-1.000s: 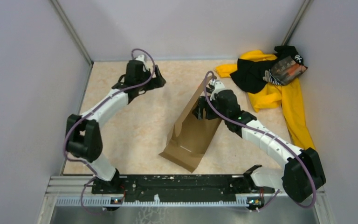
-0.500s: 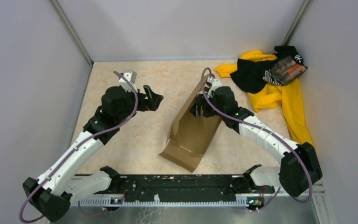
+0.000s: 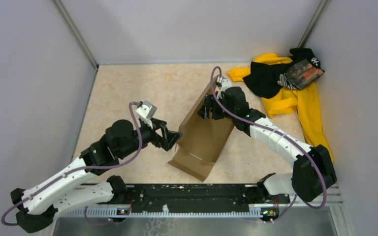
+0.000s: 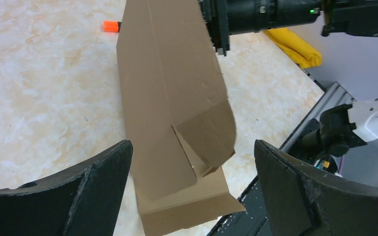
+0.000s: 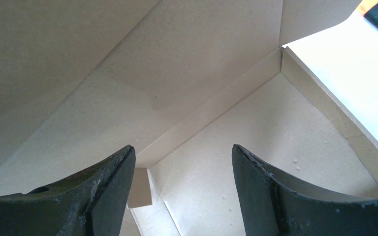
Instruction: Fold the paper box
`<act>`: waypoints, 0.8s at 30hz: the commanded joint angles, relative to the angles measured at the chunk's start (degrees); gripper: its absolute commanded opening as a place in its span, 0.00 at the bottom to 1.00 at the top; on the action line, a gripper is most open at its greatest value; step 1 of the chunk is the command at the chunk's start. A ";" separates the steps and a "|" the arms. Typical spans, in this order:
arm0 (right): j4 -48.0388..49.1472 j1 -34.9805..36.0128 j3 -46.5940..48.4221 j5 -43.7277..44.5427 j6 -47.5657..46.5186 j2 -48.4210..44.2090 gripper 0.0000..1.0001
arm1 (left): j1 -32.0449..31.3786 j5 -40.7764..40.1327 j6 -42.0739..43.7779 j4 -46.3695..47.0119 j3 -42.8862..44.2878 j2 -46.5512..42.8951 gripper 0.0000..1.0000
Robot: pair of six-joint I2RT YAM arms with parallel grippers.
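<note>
The paper box (image 3: 204, 142) is a brown cardboard sheet lying slantwise mid-table, its long left wall raised and leaning. My left gripper (image 3: 171, 138) hovers open just left of that wall's near end. In the left wrist view the box (image 4: 170, 93) stands ahead between the spread fingers (image 4: 86, 196), with a curled flap and nothing gripped. My right gripper (image 3: 208, 110) reaches into the box at its far end, up against the raised wall. Cardboard panels and creases (image 5: 216, 98) fill the right wrist view, and the right gripper (image 5: 183, 147) is open there, with no card between its fingers.
A yellow-and-black clothing pile (image 3: 288, 86) lies at the back right, against the side wall. A small orange object (image 4: 110, 25) sits on the table beyond the box. Grey enclosure walls stand on three sides. The black mounting rail (image 3: 192, 192) runs along the near edge.
My left arm has swung from the far left corner down to the box's left side, its jaws widening a little. The right gripper has edged left along the raised wall.
</note>
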 commanded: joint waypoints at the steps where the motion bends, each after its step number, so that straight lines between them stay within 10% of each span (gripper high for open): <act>1: 2.58 -0.37 2.76 -0.81 0.81 0.38 0.71 | -3.90 -4.09 1.06 -1.43 -0.47 -2.56 0.99; 24: 2.94 -0.37 3.00 -1.25 0.42 0.77 0.72 | -22.02 -34.37 -10.77 -8.60 -5.56 10.45 0.99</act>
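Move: The near end flap of the paper box, still folded outward, lies roughly 27 cm below my left hand, about 6 cm to the right and 2 cm back. The lid's rounded near tab is some 6 cm ahead, 3 cm right and 14 cm below; the left wall's near end is about 4 cm ahead, 1 cm right and 23 cm down. From my right hand that end flap lies about 15 cm back, 6 cm left and 18 cm below. I sink my open left hand about 10 cm beside the box, down towards its near end, first drawing back some 4 cm and then easing a little forward again. As I go down I roll the wrist nearly 20 degrees so the fingers, pointing to the right, tip farther downward. My right hand holds still inside the box. ##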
